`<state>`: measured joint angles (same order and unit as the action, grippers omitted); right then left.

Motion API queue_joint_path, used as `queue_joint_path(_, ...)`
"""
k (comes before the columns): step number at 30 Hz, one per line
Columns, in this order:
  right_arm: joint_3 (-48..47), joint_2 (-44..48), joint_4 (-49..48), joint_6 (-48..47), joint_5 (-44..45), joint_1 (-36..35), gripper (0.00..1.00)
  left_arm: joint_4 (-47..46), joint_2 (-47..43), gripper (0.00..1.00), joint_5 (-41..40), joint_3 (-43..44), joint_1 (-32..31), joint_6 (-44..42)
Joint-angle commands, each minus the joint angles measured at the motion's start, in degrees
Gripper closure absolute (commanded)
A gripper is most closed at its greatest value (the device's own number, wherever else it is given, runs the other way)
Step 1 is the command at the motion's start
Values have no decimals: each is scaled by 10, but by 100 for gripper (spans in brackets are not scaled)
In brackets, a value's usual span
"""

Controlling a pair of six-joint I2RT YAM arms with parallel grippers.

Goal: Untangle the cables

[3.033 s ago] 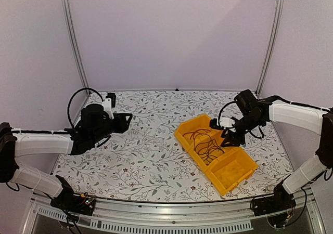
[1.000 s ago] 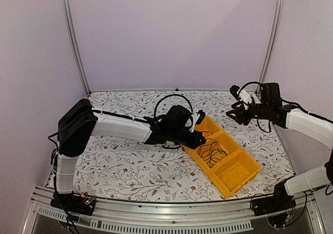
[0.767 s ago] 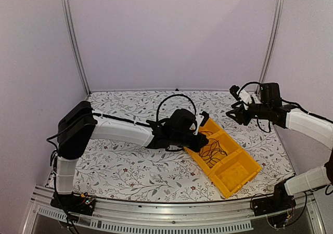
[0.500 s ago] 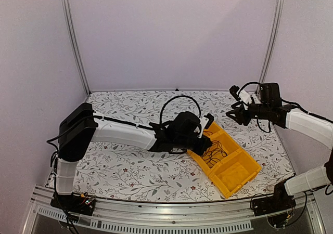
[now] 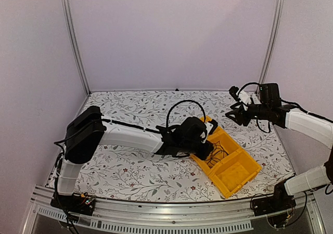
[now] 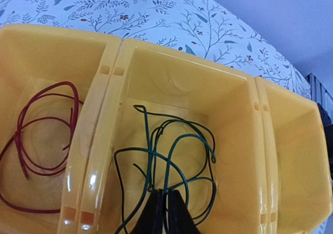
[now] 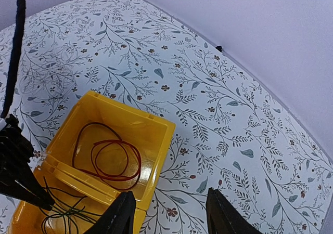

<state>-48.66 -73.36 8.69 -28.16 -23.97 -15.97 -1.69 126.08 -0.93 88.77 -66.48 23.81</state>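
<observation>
A yellow three-compartment bin lies on the floral table. A red cable is coiled in its far end compartment. A thin black cable, dark green in the left wrist view, loops loosely in the middle compartment. My left gripper reaches into that compartment and is shut on strands of the black cable, which converge at its tips. Well clear of the bin, my right gripper hangs open over the table beyond the bin's far end, holding nothing.
The near end compartment of the bin holds nothing. Purple walls and metal posts close in the table at the back and sides. The left arm's black hose arches above the bin's far corner.
My left arm has stretched further right, bringing its shut gripper into the middle compartment onto the black cable. The right arm has risen and moved aside, open.
</observation>
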Motion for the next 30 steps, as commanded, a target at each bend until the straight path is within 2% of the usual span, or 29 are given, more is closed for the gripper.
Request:
queue_joint_path(1,3,0,3,-6,-15,-1,50,45,-41,83,-36,9,2,-23)
queue_joint_path(4,3,1,4,-8,-16,-1,50,67,-59,60,-44,11,8,-31)
queue_joint_path(7,3,2,4,-9,-19,-1,50,92,-85,46,-46,11,13,-44)
queue_joint_path(10,2,-2,5,-8,-22,-1,50,133,-118,38,-53,2,18,-62)
queue_joint_path(17,0,-9,6,-9,-17,-2,50,179,-238,29,-86,-97,53,-73)
queue_joint_path(26,-2,-15,9,-10,-22,-2,49,177,-365,30,-128,-270,153,-19)
queue_joint_path(30,-1,-16,12,-11,-27,-2,49,169,-378,30,-107,-318,213,15)
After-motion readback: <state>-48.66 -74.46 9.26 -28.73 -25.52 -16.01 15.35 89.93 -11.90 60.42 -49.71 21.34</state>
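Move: The nearly shut left fingers still hold a strand of the green cable; its coil lies in the box's middle compartment, about 3 cm right of them, level front to back and 5 cm below. The red cable, in the far compartment, is some 9 cm ahead and 4 cm left; the pale cable on the table about 26 cm left and 8 cm ahead. From the idle right hand the green coil lies roughly 10 cm back, 12 cm left and 16 cm below. Open the left gripper wide to let go of the green cable in the middle compartment, lifting clear by about 10 cm as the fingers spread. Swing left out of the box, some 25 cm in all and a little forward, towards the pale cable, sinking again over the last part, the wrist turning counter-clockwise, fingers open. ##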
